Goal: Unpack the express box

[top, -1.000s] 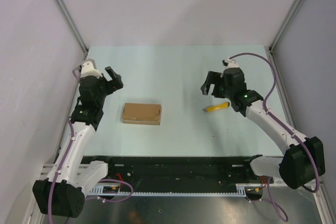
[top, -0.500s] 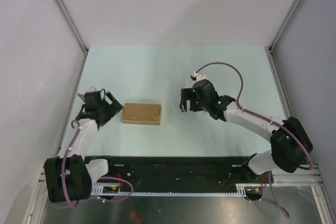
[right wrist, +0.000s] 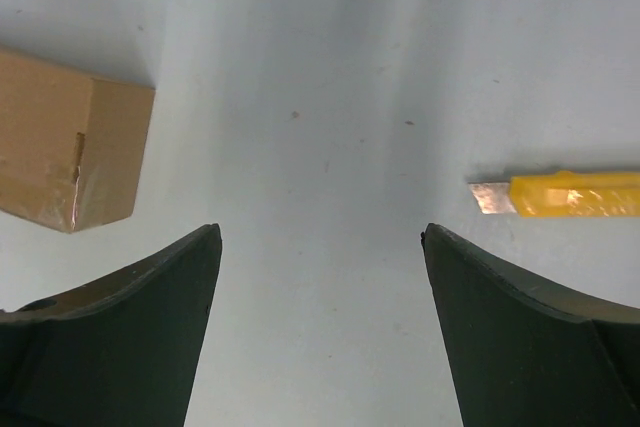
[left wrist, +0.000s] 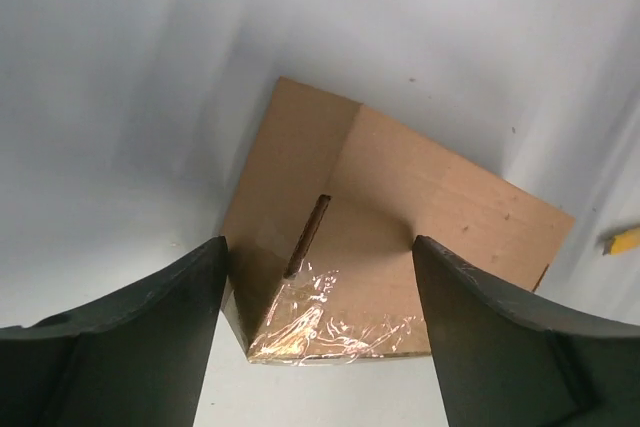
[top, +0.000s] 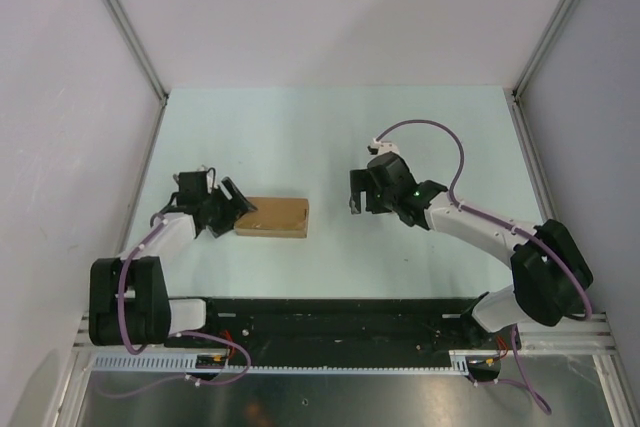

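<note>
The express box (top: pixel 272 216) is a flat brown carton lying on the pale table. In the left wrist view its taped near end (left wrist: pixel 340 322) sits between my fingers, with a slit in the top face. My left gripper (top: pixel 226 210) stands open at the box's left end, its jaws on either side of a corner; the left finger (left wrist: pixel 150 327) is nearly at the box's edge. My right gripper (top: pixel 354 194) hangs open over bare table to the right of the box, with nothing between its fingers. The right wrist view shows the box (right wrist: pixel 65 147) at far left.
A yellow utility knife (right wrist: pixel 565 195) lies on the table just right of my right gripper; the right arm hides it in the top view. White walls with metal posts (top: pixel 130 37) close in the table. A black rail (top: pixel 330 312) runs along the near edge.
My left gripper dropped and moved right to the box's left end, its jaws narrowing a little. My right gripper swung left, away from the knife, toward the box.
</note>
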You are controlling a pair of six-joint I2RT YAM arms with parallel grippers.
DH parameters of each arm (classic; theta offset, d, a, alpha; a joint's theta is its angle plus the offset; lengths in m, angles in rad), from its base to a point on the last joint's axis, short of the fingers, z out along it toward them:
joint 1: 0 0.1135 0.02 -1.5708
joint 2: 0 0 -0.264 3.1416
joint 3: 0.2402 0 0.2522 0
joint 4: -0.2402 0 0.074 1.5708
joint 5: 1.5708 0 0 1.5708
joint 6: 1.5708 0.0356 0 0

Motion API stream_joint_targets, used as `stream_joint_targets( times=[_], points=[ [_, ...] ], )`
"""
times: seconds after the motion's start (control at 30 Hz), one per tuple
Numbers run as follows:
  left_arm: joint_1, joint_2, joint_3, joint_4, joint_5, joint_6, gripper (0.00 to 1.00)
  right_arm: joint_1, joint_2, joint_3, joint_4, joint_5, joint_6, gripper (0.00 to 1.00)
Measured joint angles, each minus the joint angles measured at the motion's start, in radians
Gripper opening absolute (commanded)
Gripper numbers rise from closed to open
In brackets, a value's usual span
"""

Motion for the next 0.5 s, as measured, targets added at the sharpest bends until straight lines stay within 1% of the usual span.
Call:
stream_joint_targets(
  times=[0.13, 0.23, 0.27, 0.37, 0.5],
  points=[
    [-0.037, 0.005, 0.018, -0.002, 0.006, 0.016, 0.74, -0.025, -0.010, 0.000, -0.039, 0.030, 0.009, 0.86],
    [-0.075, 0.040, 0.076, 0.001, 0.008, 0.046, 0.70, -0.042, -0.021, 0.000, -0.064, 0.048, 0.022, 0.86],
    [-0.088, 0.061, 0.104, 0.004, 0.009, 0.064, 0.69, -0.049, -0.026, -0.001, -0.070, 0.053, 0.027, 0.86],
    [-0.118, 0.141, 0.184, 0.025, 0.021, 0.112, 0.61, -0.069, -0.045, -0.006, -0.077, 0.061, 0.041, 0.86],
    [-0.160, 0.286, 0.276, 0.060, 0.084, 0.169, 0.57, -0.101, -0.081, -0.027, -0.087, 0.066, 0.065, 0.86]
  ],
)
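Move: The left hand's open fingers straddle the left end of the express box, whose middle lies about 9 cm to its right, level fore and aft and some 3 cm lower; the yellow cutter is about 45 cm right and 3 cm ahead. From the right hand the cutter lies roughly 14 cm right, 3 cm ahead and 8 cm down, with the box some 23 cm left, level with that hand and 6 cm lower. With its fingers about the box's left end, the left hand drags the box along to the right and forward, about 6 cm each way, turning some 20 degrees clockwise, rising slightly before dipping, while the fingers close part-way. The open right hand travels about 5 cm right, towards the cutter, turning slightly clockwise and touching nothing. ##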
